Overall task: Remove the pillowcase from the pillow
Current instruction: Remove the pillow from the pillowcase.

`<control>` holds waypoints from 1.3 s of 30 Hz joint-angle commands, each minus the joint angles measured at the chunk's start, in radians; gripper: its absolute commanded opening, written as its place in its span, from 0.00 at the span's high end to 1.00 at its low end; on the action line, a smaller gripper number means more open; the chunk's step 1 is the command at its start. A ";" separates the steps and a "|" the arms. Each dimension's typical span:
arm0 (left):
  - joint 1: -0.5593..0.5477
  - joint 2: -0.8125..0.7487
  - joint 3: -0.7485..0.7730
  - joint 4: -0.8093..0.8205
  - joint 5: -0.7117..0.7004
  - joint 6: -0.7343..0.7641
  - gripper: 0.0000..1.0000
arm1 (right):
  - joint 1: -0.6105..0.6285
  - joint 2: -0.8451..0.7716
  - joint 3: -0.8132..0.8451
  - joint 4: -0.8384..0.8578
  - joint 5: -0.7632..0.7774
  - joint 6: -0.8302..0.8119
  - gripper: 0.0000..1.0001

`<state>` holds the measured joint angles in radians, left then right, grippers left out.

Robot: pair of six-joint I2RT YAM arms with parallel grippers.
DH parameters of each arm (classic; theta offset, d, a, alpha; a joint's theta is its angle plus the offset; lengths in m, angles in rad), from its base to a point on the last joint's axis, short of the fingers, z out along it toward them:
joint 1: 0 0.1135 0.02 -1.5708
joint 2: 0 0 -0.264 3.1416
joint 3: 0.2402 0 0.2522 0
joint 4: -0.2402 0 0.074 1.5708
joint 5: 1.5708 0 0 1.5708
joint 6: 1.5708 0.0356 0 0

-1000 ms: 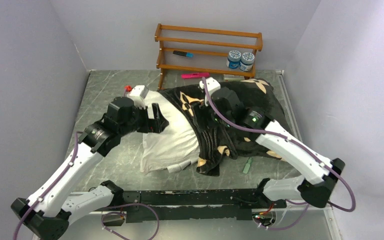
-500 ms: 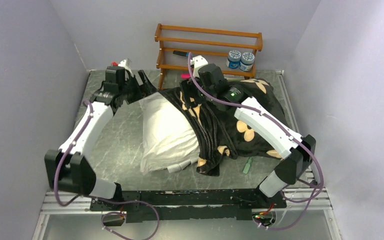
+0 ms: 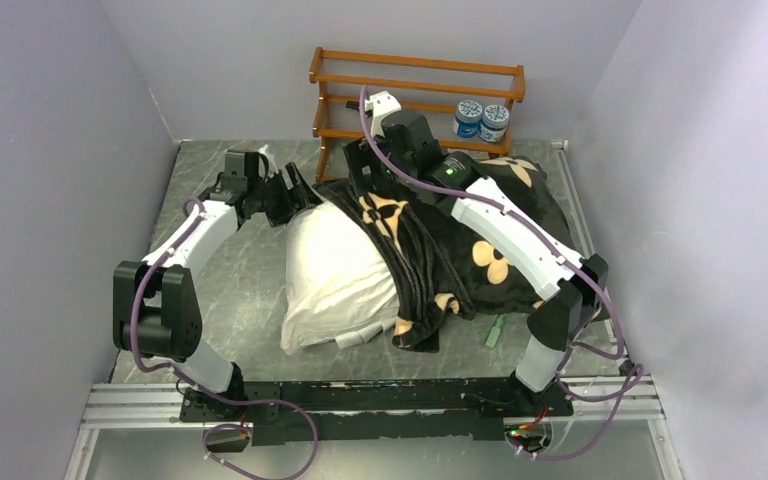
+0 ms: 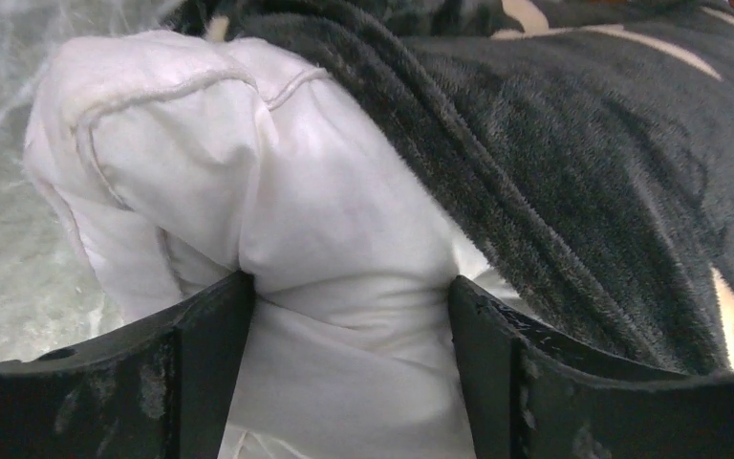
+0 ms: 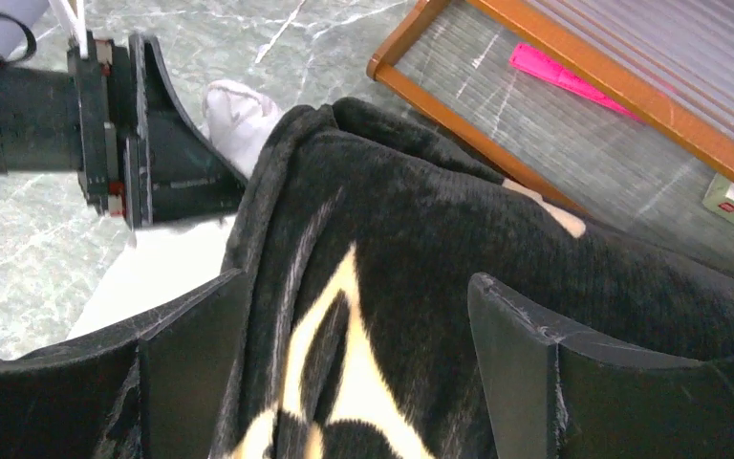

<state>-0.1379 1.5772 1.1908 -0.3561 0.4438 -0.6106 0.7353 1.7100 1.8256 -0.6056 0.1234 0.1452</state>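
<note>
The white pillow [image 3: 335,275] lies mid-table with its right half inside the black flowered pillowcase [image 3: 480,235]. My left gripper [image 3: 298,195] is at the pillow's far left corner. In the left wrist view the pillow [image 4: 325,220] bulges between the left gripper's [image 4: 344,292] two fingers, both pressing into it, with the pillowcase [image 4: 583,191] just to the right. My right gripper [image 3: 358,165] hangs over the pillowcase's far open edge. Seen from the right wrist, the right gripper [image 5: 358,287] stands open astride the pillowcase [image 5: 411,229], facing the left gripper [image 5: 153,143].
A wooden rack [image 3: 415,100] stands at the back, close behind both grippers, holding two jars [image 3: 481,120] and a blue marker [image 3: 365,106]. A pink item [image 5: 573,81] lies under the rack. A small green object [image 3: 495,330] rests on the table near the pillowcase's front edge.
Both arms swung from over the pillow's middle to its far edge. The left gripper came down on the pillow's far corner and narrowed on it. The right gripper moved to the pillowcase's far edge.
</note>
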 commanded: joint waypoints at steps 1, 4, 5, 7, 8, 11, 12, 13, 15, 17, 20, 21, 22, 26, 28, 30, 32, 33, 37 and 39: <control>-0.042 -0.070 -0.085 0.030 0.118 0.024 0.25 | -0.002 0.054 0.098 -0.026 -0.020 -0.003 0.13; -0.065 -0.143 -0.150 0.071 0.124 0.005 0.35 | 0.000 0.118 0.167 -0.075 -0.062 0.006 0.13; -0.068 -0.164 -0.169 0.080 0.124 0.000 0.40 | 0.001 0.134 0.185 -0.091 -0.082 0.009 0.12; -0.078 -0.203 -0.197 0.084 0.113 -0.002 0.47 | 0.003 0.162 0.210 -0.118 -0.114 0.012 0.12; -0.083 -0.222 -0.207 0.084 0.106 -0.003 0.52 | 0.007 0.176 0.220 -0.127 -0.118 0.013 0.12; -0.100 -0.279 -0.229 0.086 0.079 0.001 0.65 | 0.016 0.220 0.264 -0.164 -0.159 0.015 0.12; -0.104 -0.296 -0.232 0.085 0.070 0.003 0.69 | 0.023 0.236 0.284 -0.178 -0.172 0.012 0.12; -0.107 -0.309 -0.236 0.083 0.063 0.007 0.73 | 0.028 0.253 0.304 -0.193 -0.182 0.010 0.13; -0.111 -0.333 -0.237 0.079 0.056 0.015 0.79 | 0.047 0.281 0.343 -0.217 -0.190 0.004 0.13; -0.116 -0.353 -0.235 0.077 0.051 0.018 0.86 | 0.062 0.304 0.377 -0.237 -0.197 0.000 0.13; -0.127 -0.374 -0.228 0.074 0.042 0.021 0.94 | 0.078 0.337 0.424 -0.261 -0.196 -0.002 0.13; -0.132 -0.379 -0.226 0.074 0.039 0.022 0.95 | 0.080 0.346 0.434 -0.268 -0.188 -0.002 0.13; -0.136 -0.384 -0.225 0.070 0.037 0.023 0.95 | 0.082 0.353 0.441 -0.273 -0.176 -0.003 0.13; -0.146 -0.412 -0.228 0.052 0.017 0.023 0.95 | 0.082 0.354 0.405 -0.270 -0.088 -0.018 0.21; -0.149 -0.430 -0.231 0.033 0.001 0.027 0.95 | 0.082 0.359 0.390 -0.281 -0.046 -0.035 0.27; -0.150 -0.445 -0.232 0.016 -0.009 0.034 0.95 | 0.082 0.369 0.383 -0.303 -0.023 -0.052 0.35; -0.152 -0.458 -0.238 0.006 -0.016 0.036 0.95 | 0.082 0.375 0.370 -0.314 -0.002 -0.064 0.44; -0.152 -0.466 -0.240 0.003 -0.017 0.034 0.95 | 0.082 0.375 0.362 -0.316 0.010 -0.070 0.47; -0.153 -0.492 -0.248 -0.027 -0.034 0.037 0.95 | 0.075 0.359 0.329 -0.335 0.125 -0.101 0.69; -0.154 -0.509 -0.256 -0.046 -0.049 0.039 0.95 | 0.061 0.339 0.310 -0.337 0.183 -0.117 0.86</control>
<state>-0.2756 1.1305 0.9440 -0.3355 0.3664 -0.5858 0.8246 2.0739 2.1700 -0.8963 0.1310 0.0780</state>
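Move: The white pillow's far end is already between the left hand's open fingers, its middle barely 2 cm below. From that hand, the pillowcase hem lies about 7 cm right and about level in height and reach. The right hand hovers open: the hem is some 6 cm to its left and 9 cm below, the pillow's far end about 13 cm left, 1 cm ahead and 15 cm below, and the wooden rack about 17 cm ahead, 10 cm right and 16 cm below. The left fingers pinch the white cloth at the pillow's far end and pull it back about 9 cm, lifting it some 5 cm after a slight dip, the fingertips tilting up. The right hand swings left and down over the black case with fingers open and tips dipping, then comes some 3 cm back to the right, still sinking and rolling, as its fingers close on the hem. ##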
